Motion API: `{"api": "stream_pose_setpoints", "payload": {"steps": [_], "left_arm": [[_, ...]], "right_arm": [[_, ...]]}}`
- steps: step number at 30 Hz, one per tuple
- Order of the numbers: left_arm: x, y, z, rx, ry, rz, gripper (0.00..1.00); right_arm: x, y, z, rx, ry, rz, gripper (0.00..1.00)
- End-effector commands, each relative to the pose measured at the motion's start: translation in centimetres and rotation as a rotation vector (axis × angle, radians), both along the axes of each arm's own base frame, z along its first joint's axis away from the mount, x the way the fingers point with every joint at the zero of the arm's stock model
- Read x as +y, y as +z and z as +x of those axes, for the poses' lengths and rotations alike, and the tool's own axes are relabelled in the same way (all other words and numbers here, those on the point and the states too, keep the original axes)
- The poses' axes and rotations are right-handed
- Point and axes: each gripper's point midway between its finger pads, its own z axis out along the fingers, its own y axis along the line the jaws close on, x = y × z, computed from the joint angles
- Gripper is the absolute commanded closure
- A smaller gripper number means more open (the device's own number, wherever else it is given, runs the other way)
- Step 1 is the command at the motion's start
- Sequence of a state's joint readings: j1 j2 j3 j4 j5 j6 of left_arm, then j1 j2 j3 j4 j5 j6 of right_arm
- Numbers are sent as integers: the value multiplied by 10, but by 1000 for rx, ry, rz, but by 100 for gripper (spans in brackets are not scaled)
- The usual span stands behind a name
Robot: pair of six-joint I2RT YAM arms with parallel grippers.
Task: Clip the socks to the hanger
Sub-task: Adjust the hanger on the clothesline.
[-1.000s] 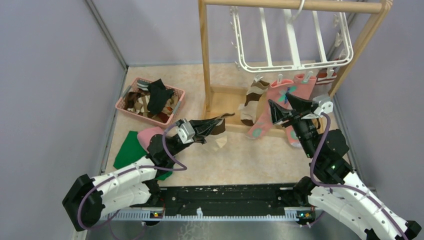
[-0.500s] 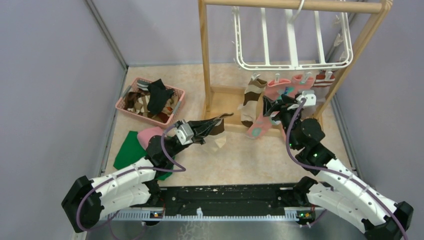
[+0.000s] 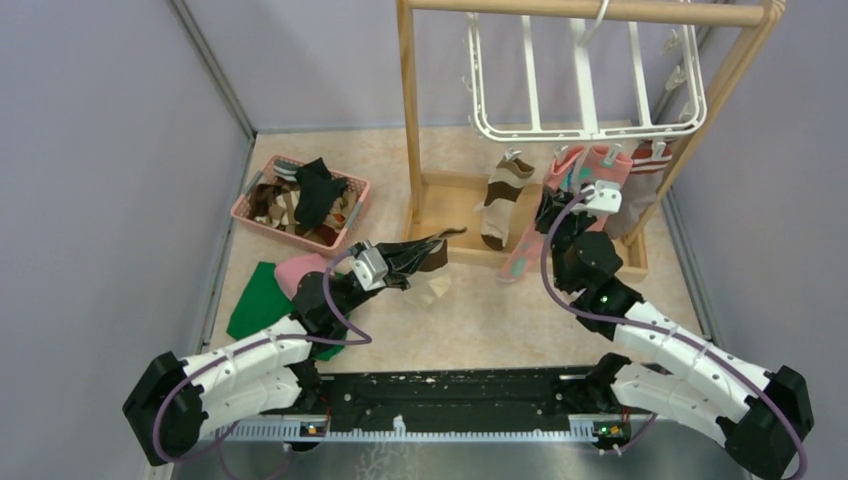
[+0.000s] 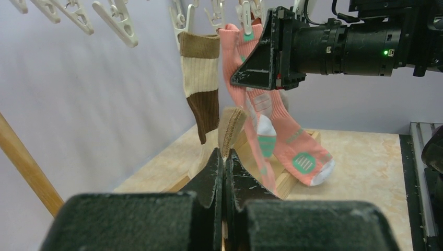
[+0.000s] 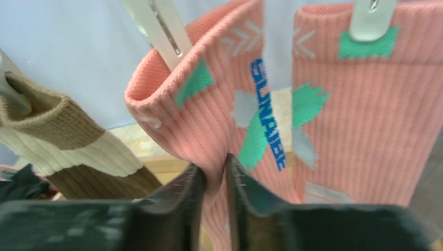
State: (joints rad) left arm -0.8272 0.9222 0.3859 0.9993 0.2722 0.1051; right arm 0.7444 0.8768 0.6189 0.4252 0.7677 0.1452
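The white hanger [image 3: 585, 95] hangs from the wooden stand. Clipped along its near rim are a brown-cream striped sock [image 3: 503, 195], two salmon pink socks [image 3: 565, 170] and a grey one with a red-white cuff [image 3: 650, 160]. My right gripper [image 3: 553, 215] is raised to the left pink sock [image 5: 209, 115], its jaws pinching a fold of fabric just below the cuff, under a white clip [image 5: 159, 29]. My left gripper [image 3: 440, 245] is shut on another brown-cream sock [image 3: 435, 280], held above the floor; its tan cuff [image 4: 232, 123] sticks up past the fingertips.
A pink basket [image 3: 240, 210] with several more socks sits at the back left. A green cloth [image 3: 262, 298] and a pink cloth [image 3: 300, 272] lie under my left arm. The wooden stand's post [image 3: 408, 110] and base box [image 3: 445, 195] are between the arms.
My right gripper moved forward and left to the hanging pink sock and closed on its fabric, and the pink socks swung. The left arm and its sock stayed put.
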Motion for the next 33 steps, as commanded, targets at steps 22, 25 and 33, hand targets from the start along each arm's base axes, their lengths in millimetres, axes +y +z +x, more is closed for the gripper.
{"api": "stream_pose_setpoints", "payload": {"steps": [22,25,33], "left_arm": [[-3,11,-5,-38,-34,-26,100],[-5,11,-5,-38,-41,-24,100],[-6,13,-7,-46,-51,-27,100]], "right_arm": [[-125,70,-71,-162,-349,4,100],[-132,74,-72,-169,-374,15,100],[-148,89,-68,-193,-437,31,98]]}}
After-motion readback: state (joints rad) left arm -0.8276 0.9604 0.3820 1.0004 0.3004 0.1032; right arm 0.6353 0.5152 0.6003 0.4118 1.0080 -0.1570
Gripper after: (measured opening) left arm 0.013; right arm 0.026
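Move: The upper part of the near pink sock is already between the right hand's narrowing fingers, at the hand point. From that hand, the hanging brown-striped sock is some 8 cm left, 2 cm ahead and 7 cm below; the other pink sock is about 8 cm right, 3 cm ahead and 4 cm lower. The hanger's front rail runs about 5 cm ahead, 5 cm right and 12 cm above. From the left hand, that pinched part lies roughly 19 cm right, 9 cm ahead, about level. The right fingers close on the near pink sock and drag it about 13 cm right, also back and up. ##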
